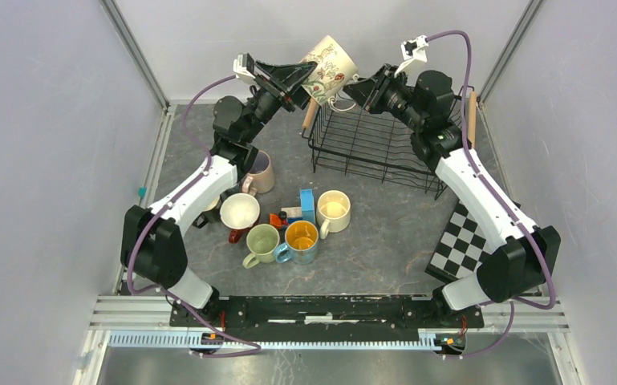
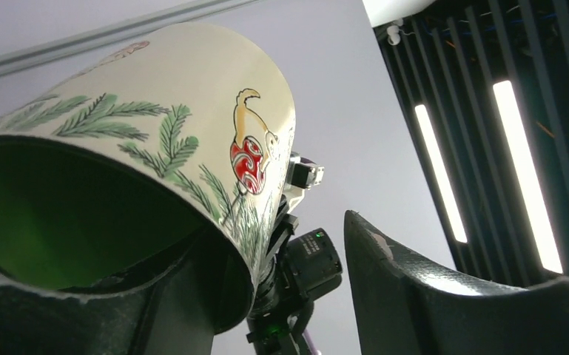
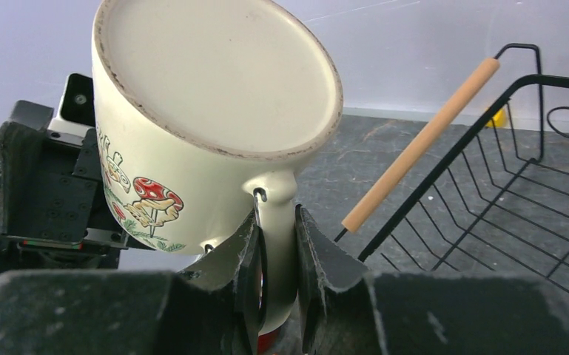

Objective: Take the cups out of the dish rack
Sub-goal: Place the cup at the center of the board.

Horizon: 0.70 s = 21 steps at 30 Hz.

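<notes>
A cream cup (image 1: 330,68) painted with mushrooms and pine sprigs hangs tilted in the air over the left end of the empty black wire dish rack (image 1: 377,148). My right gripper (image 1: 355,87) is shut on its handle (image 3: 277,214), with the cup's base (image 3: 214,74) facing the camera. My left gripper (image 1: 309,76) is open and straddles the cup's rim (image 2: 251,244). One finger sits inside the green-lit mouth; the other finger (image 2: 414,296) stands apart from the outer wall. Several more cups stand on the table, among them a pink-beige one (image 1: 258,170) and a yellow one (image 1: 333,210).
A blue-and-orange toy block cluster (image 1: 301,208) stands among the table cups. A black-and-white checkered board (image 1: 459,241) lies at the right. The rack's left wooden handle (image 3: 422,144) runs just below the held cup. Grey walls close in the sides and back.
</notes>
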### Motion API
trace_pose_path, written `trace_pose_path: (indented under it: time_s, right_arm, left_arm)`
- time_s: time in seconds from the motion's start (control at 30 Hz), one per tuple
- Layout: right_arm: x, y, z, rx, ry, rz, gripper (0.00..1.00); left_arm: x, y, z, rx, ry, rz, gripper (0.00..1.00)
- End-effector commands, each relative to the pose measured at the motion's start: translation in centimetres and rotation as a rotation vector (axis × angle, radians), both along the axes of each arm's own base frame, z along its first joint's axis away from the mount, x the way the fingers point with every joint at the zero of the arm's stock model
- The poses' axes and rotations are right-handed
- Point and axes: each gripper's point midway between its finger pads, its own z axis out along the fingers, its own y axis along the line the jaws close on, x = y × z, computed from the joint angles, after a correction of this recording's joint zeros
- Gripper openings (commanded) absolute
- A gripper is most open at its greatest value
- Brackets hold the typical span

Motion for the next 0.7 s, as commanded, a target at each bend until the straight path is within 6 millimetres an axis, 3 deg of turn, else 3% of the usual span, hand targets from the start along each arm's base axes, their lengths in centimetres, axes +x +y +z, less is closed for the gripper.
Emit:
trace_pose_path:
  time_s: [0.0, 0.17, 0.27, 0.4, 0.53, 0.67]
  right_arm:
    - [-4.2, -0.2, 10.2, 0.150, -0.291, 0.077, 0.00]
    - [-4.5, -0.2, 10.2, 0.142, -0.300, 0.081, 0.00]
    - [-4.7, -0.2, 9.9, 0.138, -0.303, 0.091, 0.00]
    - [-5.0, -0.1, 9.6, 0.130, -0.310, 0.102, 0.00]
    - [-5.1, -0.1, 9.2, 0.123, -0.307, 0.107, 0.00]
    - [-5.2, -0.1, 8.8, 0.118, -0.298, 0.110, 0.00]
  left_arm:
    - [-1.9, 0.2, 3.8, -0.087, -0.094, -0.069, 0.63]
    - [-2.0, 0.3, 4.0, -0.098, -0.102, -0.074, 0.57]
    - [-2.1, 0.3, 4.2, -0.102, -0.112, -0.078, 0.48]
    - [-2.2, 0.3, 4.5, -0.095, -0.125, -0.080, 0.30]
    - [-2.2, 0.2, 4.5, -0.092, -0.131, -0.077, 0.04]
    - [-2.3, 0.3, 4.9, -0.073, -0.151, -0.058, 0.02]
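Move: The left hand's open fingers straddle the rim of the flowered cup, whose middle lies about 6 cm right, 3 cm ahead and 2 cm lower. The rack is roughly 20 cm right of that hand, 11 cm ahead, 38 cm below; the cream cup about 7 cm right, 12 cm back, 40 cm below. The right hand already pinches the handle, with the cup's middle some 4 cm left, 1 cm ahead, 4 cm up. Left fingers close and pinch the cup's rim, rising about 2 cm; right hand keeps the handle, drawing back 2 cm. ##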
